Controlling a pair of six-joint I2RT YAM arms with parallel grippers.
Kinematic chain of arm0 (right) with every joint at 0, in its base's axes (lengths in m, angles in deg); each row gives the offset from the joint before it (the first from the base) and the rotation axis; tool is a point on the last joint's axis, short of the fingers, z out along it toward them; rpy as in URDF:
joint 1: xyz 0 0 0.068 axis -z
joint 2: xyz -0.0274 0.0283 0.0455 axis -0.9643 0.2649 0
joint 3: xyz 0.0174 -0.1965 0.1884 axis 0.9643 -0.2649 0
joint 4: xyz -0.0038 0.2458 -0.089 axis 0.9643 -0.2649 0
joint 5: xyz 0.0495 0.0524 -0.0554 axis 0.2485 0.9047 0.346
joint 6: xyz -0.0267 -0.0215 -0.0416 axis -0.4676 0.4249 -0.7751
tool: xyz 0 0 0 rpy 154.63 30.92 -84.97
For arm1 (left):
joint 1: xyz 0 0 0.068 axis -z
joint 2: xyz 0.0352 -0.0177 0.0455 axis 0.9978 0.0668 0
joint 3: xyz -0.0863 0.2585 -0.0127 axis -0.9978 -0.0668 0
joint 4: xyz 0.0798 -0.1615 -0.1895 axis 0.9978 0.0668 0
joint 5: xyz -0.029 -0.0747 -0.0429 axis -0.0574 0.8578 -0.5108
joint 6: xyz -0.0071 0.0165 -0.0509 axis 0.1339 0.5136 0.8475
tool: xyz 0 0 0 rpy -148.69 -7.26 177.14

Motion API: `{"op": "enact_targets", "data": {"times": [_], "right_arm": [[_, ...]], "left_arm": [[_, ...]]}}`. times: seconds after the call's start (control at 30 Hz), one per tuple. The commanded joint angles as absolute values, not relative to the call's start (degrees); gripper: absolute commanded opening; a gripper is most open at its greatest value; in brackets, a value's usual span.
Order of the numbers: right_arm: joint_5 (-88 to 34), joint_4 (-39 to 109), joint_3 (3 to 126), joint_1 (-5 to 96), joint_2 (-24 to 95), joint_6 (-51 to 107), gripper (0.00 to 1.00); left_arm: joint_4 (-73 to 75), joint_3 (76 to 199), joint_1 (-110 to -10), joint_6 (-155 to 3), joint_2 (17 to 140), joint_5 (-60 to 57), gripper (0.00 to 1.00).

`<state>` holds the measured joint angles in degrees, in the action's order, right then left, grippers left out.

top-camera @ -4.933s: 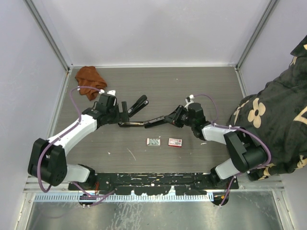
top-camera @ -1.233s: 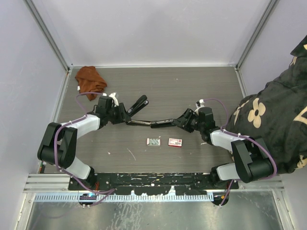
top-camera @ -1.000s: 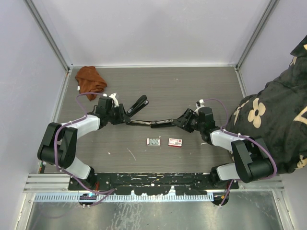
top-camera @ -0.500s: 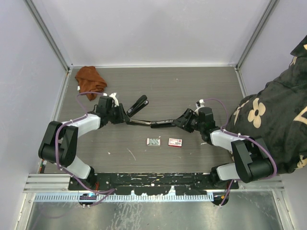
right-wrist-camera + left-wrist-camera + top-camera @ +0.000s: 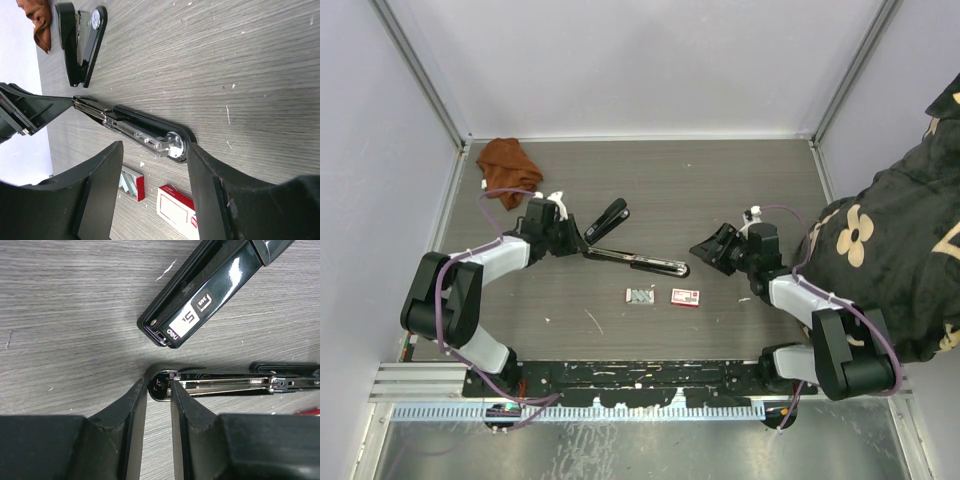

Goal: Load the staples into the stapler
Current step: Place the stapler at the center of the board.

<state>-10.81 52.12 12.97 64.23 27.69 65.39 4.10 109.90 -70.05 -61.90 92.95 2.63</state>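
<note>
The stapler (image 5: 635,260) lies swung open on the table, its metal magazine (image 5: 225,385) bare. My left gripper (image 5: 576,245) is at the free end of its opened cover, and in the left wrist view the gripper (image 5: 159,385) has narrowed so both tips press that rounded end. My right gripper (image 5: 700,248) stands open just right of the stapler's front end (image 5: 172,142), apart from it. The staples (image 5: 639,295) sit in a small tray in front of the stapler, the strips (image 5: 129,181) showing, with the red-and-white box (image 5: 685,297) beside them.
A second black stapler (image 5: 608,217), closed, lies just behind the opened cover's free end. A rust-brown cloth (image 5: 508,160) is bunched in the far left corner. A person's flower-patterned sleeve (image 5: 890,240) reaches over the right edge.
My right gripper has let go of the stapler's front end, opened wider and drawn back to the right. The stapler's front end has swung nearer. My left jaws have narrowed on the opened cover's free end.
</note>
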Motion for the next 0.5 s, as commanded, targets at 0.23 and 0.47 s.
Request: {"op": "enact_targets", "data": {"times": [0.23, 0.47], "right_arm": [[-10.52, 39.98, 17.04, 67.53, 16.43, 58.14, 0.6], [-11.5, 31.98, 22.02, 64.03, 15.02, 51.58, 0.6]], "left_arm": [[8.0, 112.18, -70.25, -63.92, 91.05, 2.23, 0.49], [12.12, 115.52, -70.1, -63.42, 83.57, 3.45, 0.83]]}}
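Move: The opened stapler stretches right from my left fingertips, which are around its left end; its middle is about 10 cm to my left hand's right, 2 cm back and barely below. The second stapler sits some 6 cm ahead and 4 cm right of that hand, the staples about 9 cm back and 11 cm right, the staple box 9 cm back and 20 cm right. From my empty right hand the opened stapler's middle is roughly 12 cm left, level and 4 cm down. My left fingers spread wide from a narrow gap and let go of the opened stapler's left end, the hand easing back about 1 cm and then lifting by roughly as much. My right hand, already free of it, climbs some 4 cm and drifts 2 cm right, away from the stapler, its fingers keeping their half-open gap. ##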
